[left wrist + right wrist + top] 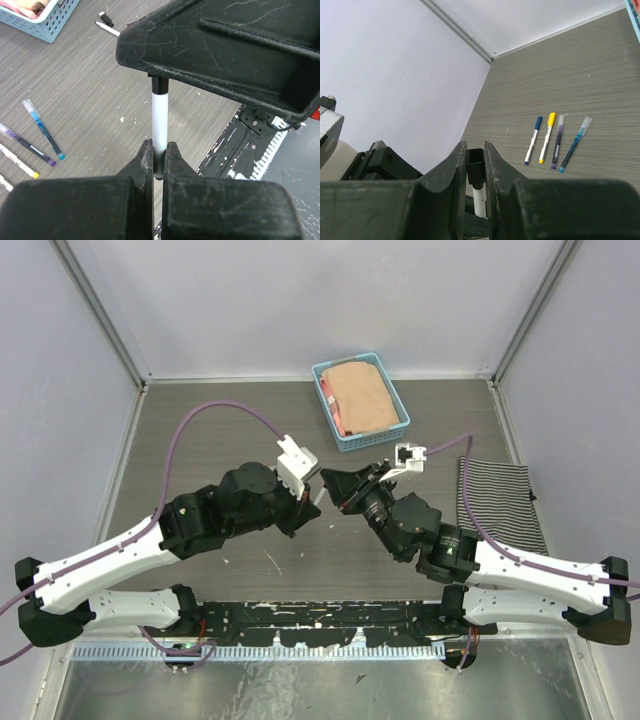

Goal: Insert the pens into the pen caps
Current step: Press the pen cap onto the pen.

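My left gripper (160, 146) is shut on the dark lower end of a white pen (160, 112), which points straight at the right gripper. My right gripper (476, 145) is shut on a black square pen cap (476, 165), and the pen's white barrel (479, 200) comes out of the cap's lower end. In the top view the two grippers meet tip to tip over the middle of the table, left gripper (310, 503) and right gripper (336, 490). Several more pens lie side by side on the table: a blue-capped one (533, 140), a yellow-capped one (545, 138), a purple one (557, 141) and a teal one (575, 137).
A blue basket (329, 412) holding a folded cloth stands at the back of the table. A striped cloth (500, 505) lies at the right. Another white pen (109, 29) and a loose black cap (106, 19) lie near the basket (37, 27).
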You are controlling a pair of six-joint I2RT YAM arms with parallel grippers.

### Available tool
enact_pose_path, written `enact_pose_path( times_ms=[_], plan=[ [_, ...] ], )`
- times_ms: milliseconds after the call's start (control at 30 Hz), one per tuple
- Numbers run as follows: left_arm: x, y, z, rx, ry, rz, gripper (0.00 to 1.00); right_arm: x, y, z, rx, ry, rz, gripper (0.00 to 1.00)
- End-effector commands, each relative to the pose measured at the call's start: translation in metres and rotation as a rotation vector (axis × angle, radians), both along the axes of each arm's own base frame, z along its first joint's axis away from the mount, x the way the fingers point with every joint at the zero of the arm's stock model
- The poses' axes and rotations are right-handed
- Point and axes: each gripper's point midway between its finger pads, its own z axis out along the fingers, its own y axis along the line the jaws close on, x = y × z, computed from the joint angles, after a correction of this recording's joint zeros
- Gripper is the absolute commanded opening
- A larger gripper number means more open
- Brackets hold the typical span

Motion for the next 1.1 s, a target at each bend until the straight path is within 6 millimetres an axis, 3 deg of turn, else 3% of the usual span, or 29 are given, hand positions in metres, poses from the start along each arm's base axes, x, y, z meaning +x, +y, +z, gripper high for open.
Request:
enact_pose_path(
  times_ms=[0,167,333,533,767,900,1067],
  plan=[
    [0.029,-0.023,0.175,-0.578,-0.27,0.077,0.0,-0.072,0.035,-0.078,-0.287,0.127,0.358,0.0],
    [0.028,-0.022,0.167,-0.576,-0.256,0.074,0.0,-0.063,0.021,-0.05,-0.27,0.08,0.301,0.05],
    [0.029,-0.025,0.161,-0.568,-0.246,0.073,0.0,-0.058,0.012,-0.03,-0.231,0.048,0.262,0.17],
    [0.027,-0.04,0.129,-0.528,-0.175,0.045,0.0,-0.049,-0.002,0.003,-0.186,-0.003,0.196,0.29],
    [0.022,-0.042,0.084,-0.476,-0.091,0.041,0.0,-0.04,-0.032,0.039,-0.173,-0.067,0.108,0.5],
    [0.02,-0.038,0.065,-0.441,-0.063,0.049,0.0,-0.037,-0.049,0.044,-0.183,-0.079,0.069,0.56],
    [0.024,-0.023,0.05,-0.394,-0.069,0.098,0.0,-0.034,-0.067,0.027,-0.235,-0.043,0.017,0.58]
  ],
)
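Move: The left hand grips the white pen near its rear end, and the pen cap lies about 5 cm ahead of that hand, 2 cm to its right and 5 cm above. The right hand already pinches that cap between its fingertips, on the pen's end; the white pen's middle is some 3 cm back, 1 cm left and 3 cm below. On the table, the teal pen lies roughly 12 cm ahead of the left hand, 6 cm left and 28 cm below. Still joined by the capped pen, both hands rise about 4 cm and shift some 3 cm to the right, then the right fingers open, let go of the cap and the right hand backs off, sinking about 2 cm, drawing back towards its base and right and rolling its left side down. The left hand keeps its grip on the pen, goes on up briefly and slightly forward as its fingers swing upward some 20 degrees in all, then sinks a little, carrying the pen clear of the open fingers. ##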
